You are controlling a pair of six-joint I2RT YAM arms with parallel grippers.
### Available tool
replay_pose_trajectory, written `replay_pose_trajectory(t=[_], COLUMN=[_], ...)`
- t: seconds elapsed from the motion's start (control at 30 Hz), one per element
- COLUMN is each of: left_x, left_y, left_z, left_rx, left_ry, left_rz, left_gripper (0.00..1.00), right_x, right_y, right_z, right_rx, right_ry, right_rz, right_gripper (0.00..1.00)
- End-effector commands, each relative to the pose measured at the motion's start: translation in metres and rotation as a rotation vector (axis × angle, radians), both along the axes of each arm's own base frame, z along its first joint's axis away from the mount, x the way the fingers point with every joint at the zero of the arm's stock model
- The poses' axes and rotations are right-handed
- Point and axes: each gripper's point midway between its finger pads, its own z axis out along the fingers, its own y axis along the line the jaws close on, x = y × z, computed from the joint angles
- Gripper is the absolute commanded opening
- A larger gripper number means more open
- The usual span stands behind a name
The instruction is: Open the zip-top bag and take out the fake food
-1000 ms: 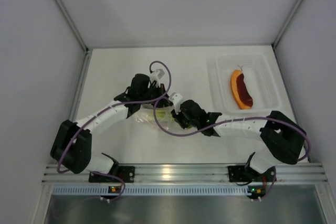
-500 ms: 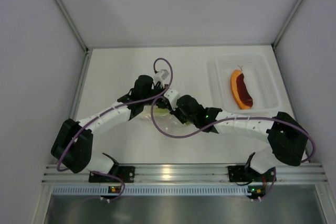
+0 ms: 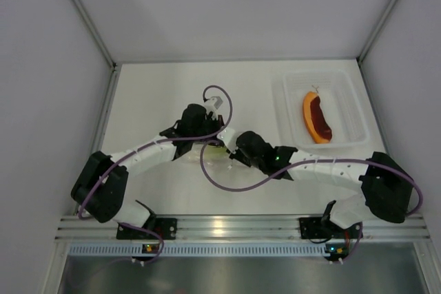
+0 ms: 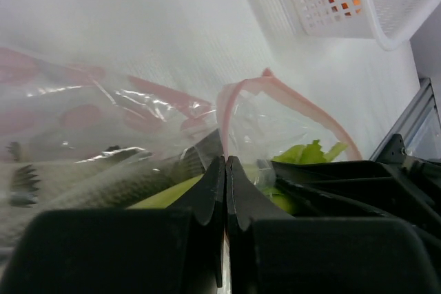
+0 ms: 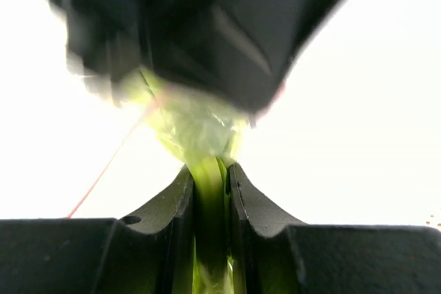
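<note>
The zip-top bag (image 3: 198,155) lies mid-table, mostly under both wrists. In the left wrist view its clear film (image 4: 138,108) and pink-red zip strip (image 4: 282,92) show, with the mouth gaping. My left gripper (image 3: 210,139) (image 4: 226,163) is shut on a fold of the bag's film. Inside lie the silver-grey fish (image 4: 96,185) and the yellow-green leek-like stalk (image 4: 310,153). My right gripper (image 3: 226,149) (image 5: 211,173) is shut on the green stalk (image 5: 209,197) at the bag's mouth. The orange and dark red slice (image 3: 317,118) lies in the basket.
A rigid white rectangular basket with holes in its sides stands at the back right; it also shows in the left wrist view (image 4: 386,5). The left gripper's black body (image 5: 207,25) hangs close above the right gripper's jaws. White walls enclose the table on three sides.
Both wrists have shifted a little to the right and drawn closer over the bag, hiding more of it. The right arm has stretched out flatter. The slice has not moved.
</note>
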Motion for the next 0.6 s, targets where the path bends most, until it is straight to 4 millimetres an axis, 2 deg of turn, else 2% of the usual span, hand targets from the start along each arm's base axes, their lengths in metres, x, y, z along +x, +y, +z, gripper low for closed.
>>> replay_pose_trajectory(t=[0.0,0.03,0.2,0.3,0.37,0.4,0.43,0.47,0.5,0.57], left_x=[0.01,0.011,0.013,0.008,0.004,0.003,0.0,0.001,-0.003,-0.005], left_y=[0.019,0.022,0.035,0.036,0.035,0.034,0.033,0.031,0.031,0.029], left_z=[-0.013,-0.013,-0.011,-0.013,-0.015,-0.018,-0.018,-0.018,-0.019,-0.015], left_rx=[0.051,0.054,0.061,0.057,0.05,0.048,0.042,0.034,0.025,-0.007], left_ry=[-0.003,-0.009,-0.03,-0.021,-0.004,0.009,0.019,0.016,0.018,0.014], left_rz=[0.091,0.096,0.107,0.089,0.078,0.077,0.067,0.064,0.058,0.061], left_gripper=[0.0,0.0,0.0,0.0,0.0,0.0,0.0,0.0,0.0,0.0], right_x=[0.011,0.011,0.03,0.043,0.053,0.064,0.074,0.078,0.084,0.087], right_y=[-0.002,-0.007,-0.036,-0.046,-0.045,-0.051,-0.048,-0.046,-0.043,-0.017], right_z=[0.036,0.032,0.038,0.042,0.045,0.047,0.058,0.05,0.053,0.063], right_rx=[0.133,0.124,0.064,0.023,0.036,0.07,0.114,0.114,0.166,0.244], right_ry=[-0.076,-0.072,-0.126,-0.159,-0.142,-0.12,-0.114,-0.076,-0.049,-0.007], right_rz=[-0.049,-0.06,-0.161,-0.202,-0.241,-0.309,-0.343,-0.366,-0.402,-0.355], right_gripper=[0.0,0.0,0.0,0.0,0.0,0.0,0.0,0.0,0.0,0.0])
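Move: The right fingers already pinch the celery, whose middle is still in the bag, some 5 cm to their left and 4 cm lower. The white tray waits about 17 cm ahead and 32 cm to the right, 10 cm below; the orange-and-dark food lies in it, roughly 14 cm ahead and 30 cm right. The left fingers hold the bag's rim, with the bag's body about 5 cm back, 4 cm left and 8 cm below, and the celery's middle 3 cm back, 2 cm left and 5 cm below. Keeping its pinch on the celery, the right hand draws it away from the bag's mouth, first about 4 cm to the right, then sweeping 6 cm forward with a slight rise and a clockwise turn of some 15 degrees. The left hand keeps hold of the rim and pulls the other way, about 3 cm left and a little down, then stays there. ##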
